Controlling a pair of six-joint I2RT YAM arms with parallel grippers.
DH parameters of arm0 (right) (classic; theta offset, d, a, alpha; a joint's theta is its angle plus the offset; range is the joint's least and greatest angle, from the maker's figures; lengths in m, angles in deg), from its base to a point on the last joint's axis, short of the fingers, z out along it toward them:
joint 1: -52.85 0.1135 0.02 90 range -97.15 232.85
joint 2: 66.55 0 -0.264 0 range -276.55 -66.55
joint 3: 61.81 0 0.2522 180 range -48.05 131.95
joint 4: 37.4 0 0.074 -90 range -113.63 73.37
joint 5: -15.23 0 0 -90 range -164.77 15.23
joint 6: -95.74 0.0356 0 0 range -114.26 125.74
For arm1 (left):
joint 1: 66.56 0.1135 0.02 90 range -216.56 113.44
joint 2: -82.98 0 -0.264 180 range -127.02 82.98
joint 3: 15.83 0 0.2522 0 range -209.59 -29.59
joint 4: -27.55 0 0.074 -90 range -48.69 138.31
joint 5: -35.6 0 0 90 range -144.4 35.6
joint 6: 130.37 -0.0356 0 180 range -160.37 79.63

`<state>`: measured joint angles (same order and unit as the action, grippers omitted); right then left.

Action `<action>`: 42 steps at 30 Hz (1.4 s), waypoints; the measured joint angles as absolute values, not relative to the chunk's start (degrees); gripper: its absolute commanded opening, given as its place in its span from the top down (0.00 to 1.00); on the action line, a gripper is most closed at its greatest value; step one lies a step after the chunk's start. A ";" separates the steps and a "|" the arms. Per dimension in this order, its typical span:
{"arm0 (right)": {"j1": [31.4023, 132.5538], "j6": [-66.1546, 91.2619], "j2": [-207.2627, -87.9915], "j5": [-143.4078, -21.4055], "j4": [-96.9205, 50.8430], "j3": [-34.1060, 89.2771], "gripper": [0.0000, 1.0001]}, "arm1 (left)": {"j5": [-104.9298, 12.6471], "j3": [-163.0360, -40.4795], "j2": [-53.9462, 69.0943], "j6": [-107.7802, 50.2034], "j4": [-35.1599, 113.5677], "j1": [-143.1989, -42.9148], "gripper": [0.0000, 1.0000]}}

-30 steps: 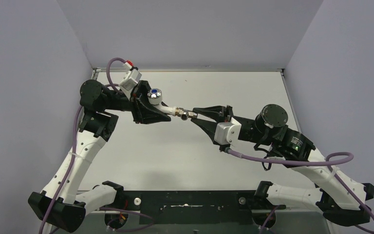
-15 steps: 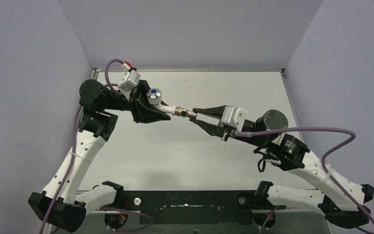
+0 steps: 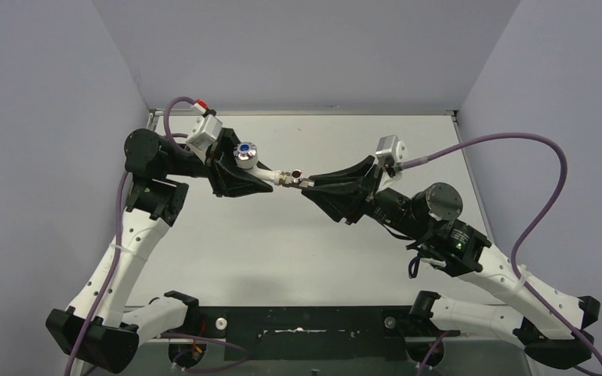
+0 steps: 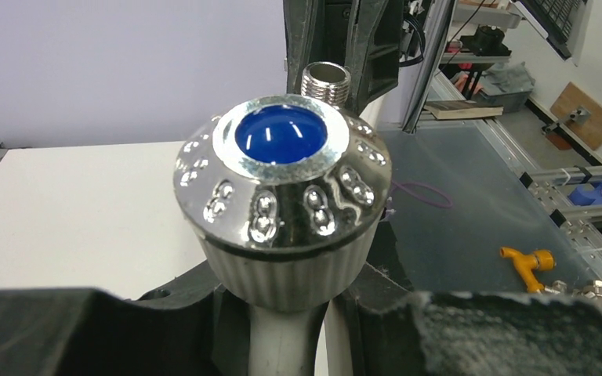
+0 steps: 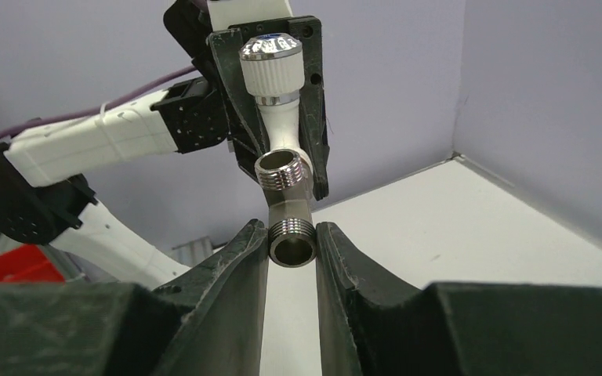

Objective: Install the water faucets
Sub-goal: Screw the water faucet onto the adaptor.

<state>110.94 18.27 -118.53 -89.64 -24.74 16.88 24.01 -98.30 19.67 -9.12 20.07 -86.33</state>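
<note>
The water faucet (image 3: 244, 154), a white tap body with a chrome knob and blue dot, hangs above the table with my left gripper (image 3: 260, 179) shut on its white stem. In the left wrist view the knob (image 4: 282, 188) fills the middle, above the left gripper (image 4: 286, 317). A metal threaded fitting (image 3: 291, 179) sits against the tap's outlet end. My right gripper (image 3: 306, 185) is shut on the fitting's near threaded end (image 5: 291, 235), and the right gripper (image 5: 292, 241) points at the faucet (image 5: 271, 70). A second threaded end (image 4: 325, 81) pokes up behind the knob.
White tabletop (image 3: 298, 243) enclosed by grey walls at back and sides. The right arm's purple cable (image 3: 553, 180) arcs high by the right wall. Past the table's edge, an orange part (image 4: 527, 263) lies on a dark surface.
My right wrist has rolled about its axis while gripping the fitting; its camera housing swung from below to above the fingers and the cable rose. The left gripper with the faucet barely shifted.
</note>
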 measured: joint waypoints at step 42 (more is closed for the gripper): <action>110.96 -13.55 -108.89 -91.61 -21.15 18.28 0.44 | 20.01 -98.36 19.54 -6.98 21.10 -85.89 1.00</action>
<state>110.96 -13.55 -108.89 -91.61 -21.15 18.28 20.01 -98.36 19.54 -6.98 21.10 -85.89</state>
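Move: My right fingertips still pinch the free end of the metal adaptor, its middle about 3 cm to their left and 1 cm ahead at the same height. The water faucet it screws onto lies roughly 9 cm left of my right hand and 2 cm ahead. The faucet's blue-capped knob is some 12 cm left, 5 cm ahead and 3 cm higher. My left hand keeps hold of the faucet, the adaptor about 6 cm to its right and 1 cm back. I roll my right wrist some 20 degrees more, its upper side going forward, twisting the adaptor against the faucet. Then I open the fingers wide, let go of the adaptor's end and, after a small dip, draw off about 6 cm right, 4.5 cm up and slightly back, rolling the wrist back over 50 degrees. My left hand keeps its grip on the faucet and eases about 1 cm forward. ##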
